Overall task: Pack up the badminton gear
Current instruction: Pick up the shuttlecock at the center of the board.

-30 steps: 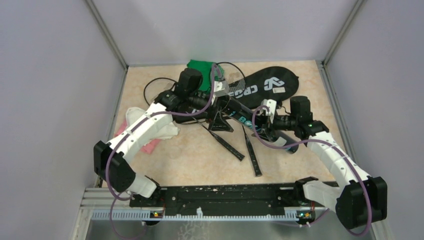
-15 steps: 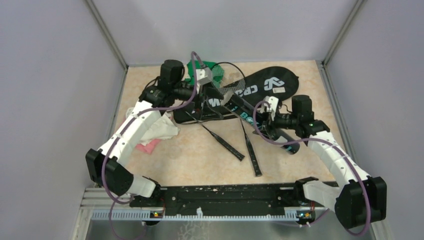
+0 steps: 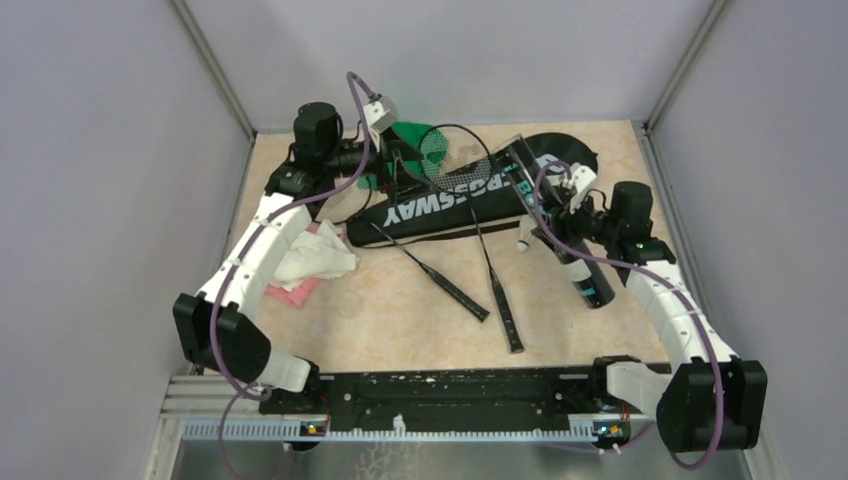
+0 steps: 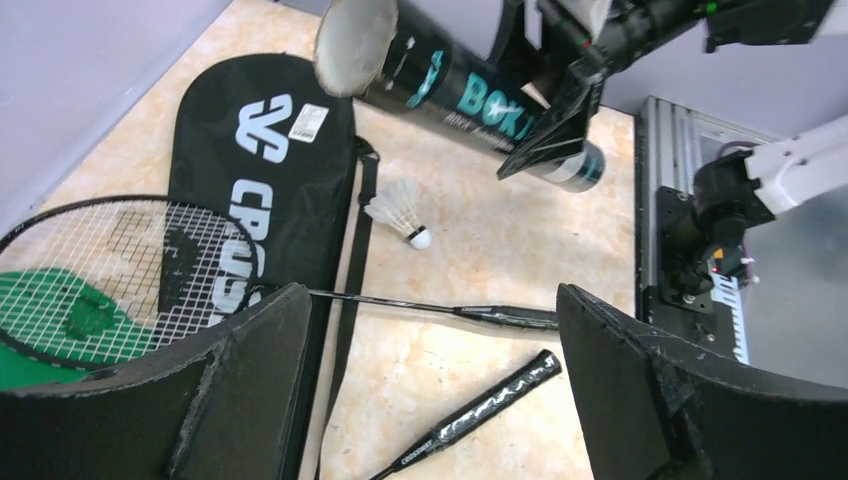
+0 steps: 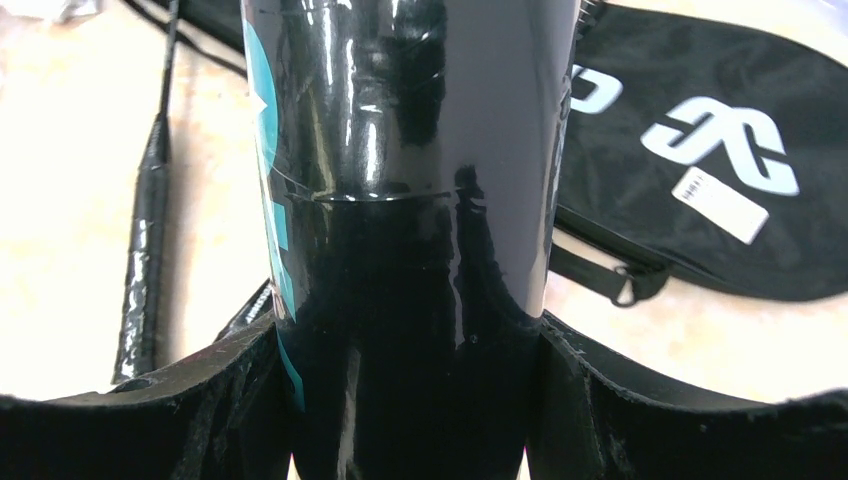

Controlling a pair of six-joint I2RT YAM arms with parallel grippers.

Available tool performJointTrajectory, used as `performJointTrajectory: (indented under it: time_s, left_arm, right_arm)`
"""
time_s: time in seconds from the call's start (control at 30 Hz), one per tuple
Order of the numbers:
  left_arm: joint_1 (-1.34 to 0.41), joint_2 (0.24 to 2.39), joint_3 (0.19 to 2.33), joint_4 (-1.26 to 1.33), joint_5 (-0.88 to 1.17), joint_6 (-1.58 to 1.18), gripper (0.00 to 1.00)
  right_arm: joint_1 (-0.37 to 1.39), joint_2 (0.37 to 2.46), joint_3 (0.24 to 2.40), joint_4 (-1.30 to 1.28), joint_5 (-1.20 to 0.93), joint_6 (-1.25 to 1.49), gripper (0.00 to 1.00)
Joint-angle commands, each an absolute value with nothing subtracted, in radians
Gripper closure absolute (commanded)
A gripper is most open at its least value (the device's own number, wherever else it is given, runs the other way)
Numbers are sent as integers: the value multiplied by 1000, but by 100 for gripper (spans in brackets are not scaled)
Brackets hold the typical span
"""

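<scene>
My right gripper [image 3: 562, 222] [image 5: 410, 345] is shut on the long black tube with teal lettering [image 3: 592, 286] [image 5: 400, 150] [image 4: 470, 90], held tilted above the table at the right. The black CROSSWAY racket bag [image 3: 450, 200] [image 4: 270, 170] [image 5: 700, 130] lies flat at the back. Two thin black rackets have their heads [image 3: 455, 155] [image 4: 110, 265] at the back and their handles [image 3: 505, 320] [image 4: 490, 405] [image 5: 145, 260] toward me. A white shuttlecock [image 4: 400, 210] [image 3: 522, 243] lies beside the bag's strap. My left gripper [image 3: 398, 172] [image 4: 430, 335] hangs open and empty above the racket heads.
A green cloth [image 3: 408, 135] [image 4: 40, 335] lies under the racket heads at the back. White cloth [image 3: 318, 255] and pink cloth [image 3: 295, 292] sit at the left under my left arm. Grey walls enclose the table on three sides.
My left gripper opened fully, then lifted back and left, off the bag. My right gripper swung the tube to the right, uncovering the bag's lettering.
</scene>
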State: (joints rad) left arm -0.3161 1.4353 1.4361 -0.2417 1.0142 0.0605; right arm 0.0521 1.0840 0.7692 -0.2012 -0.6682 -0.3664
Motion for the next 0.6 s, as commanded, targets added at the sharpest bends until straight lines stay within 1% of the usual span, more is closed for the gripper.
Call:
performJointTrajectory:
  time_s: [0.0,0.27,0.4,0.57]
  left_arm:
    - [-319,1521,1435,-150,943,13,1]
    - [-366,1716,1495,-85,947,12,1]
    - [-412,1826,1553,-65,938,3,1]
    - [-479,1986,1646,-58,929,2,1]
  right_arm:
    - [14,1052,830,-103,-584,-268,70]
    - [-82,1023,861,-120,-555,-186,69]
    - [-87,1018,888,-173,-532,-196,70]
    - [-90,988,855,-172,-516,-188,70]
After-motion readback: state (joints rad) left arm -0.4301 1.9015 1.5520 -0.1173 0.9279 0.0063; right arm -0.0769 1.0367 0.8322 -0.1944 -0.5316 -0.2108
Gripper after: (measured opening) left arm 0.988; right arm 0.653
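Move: The shuttlecock lies about 25 cm to the right of the open left hand, some 7 cm ahead and 33 cm below. On the way to it, a racket's shaft crosses roughly 15 cm right and 6 cm ahead of the left hand, and the bag is some 14 cm right and 19 cm ahead. The held tube is about 29 cm right, 1 cm ahead. From the right hand, the shuttlecock is about 5 cm left, 7 cm ahead, 17 cm below. Down and forward first, then bending right, the left hand sinks about 14 cm and gains some 8 cm each way towards the shuttlecock, fingers still wide open and touching nothing, its forward side rolling down. Meanwhile the right hand keeps its grip on the tube and draws it right by about 6 cm, then lifts slightly, turning clockwise. ##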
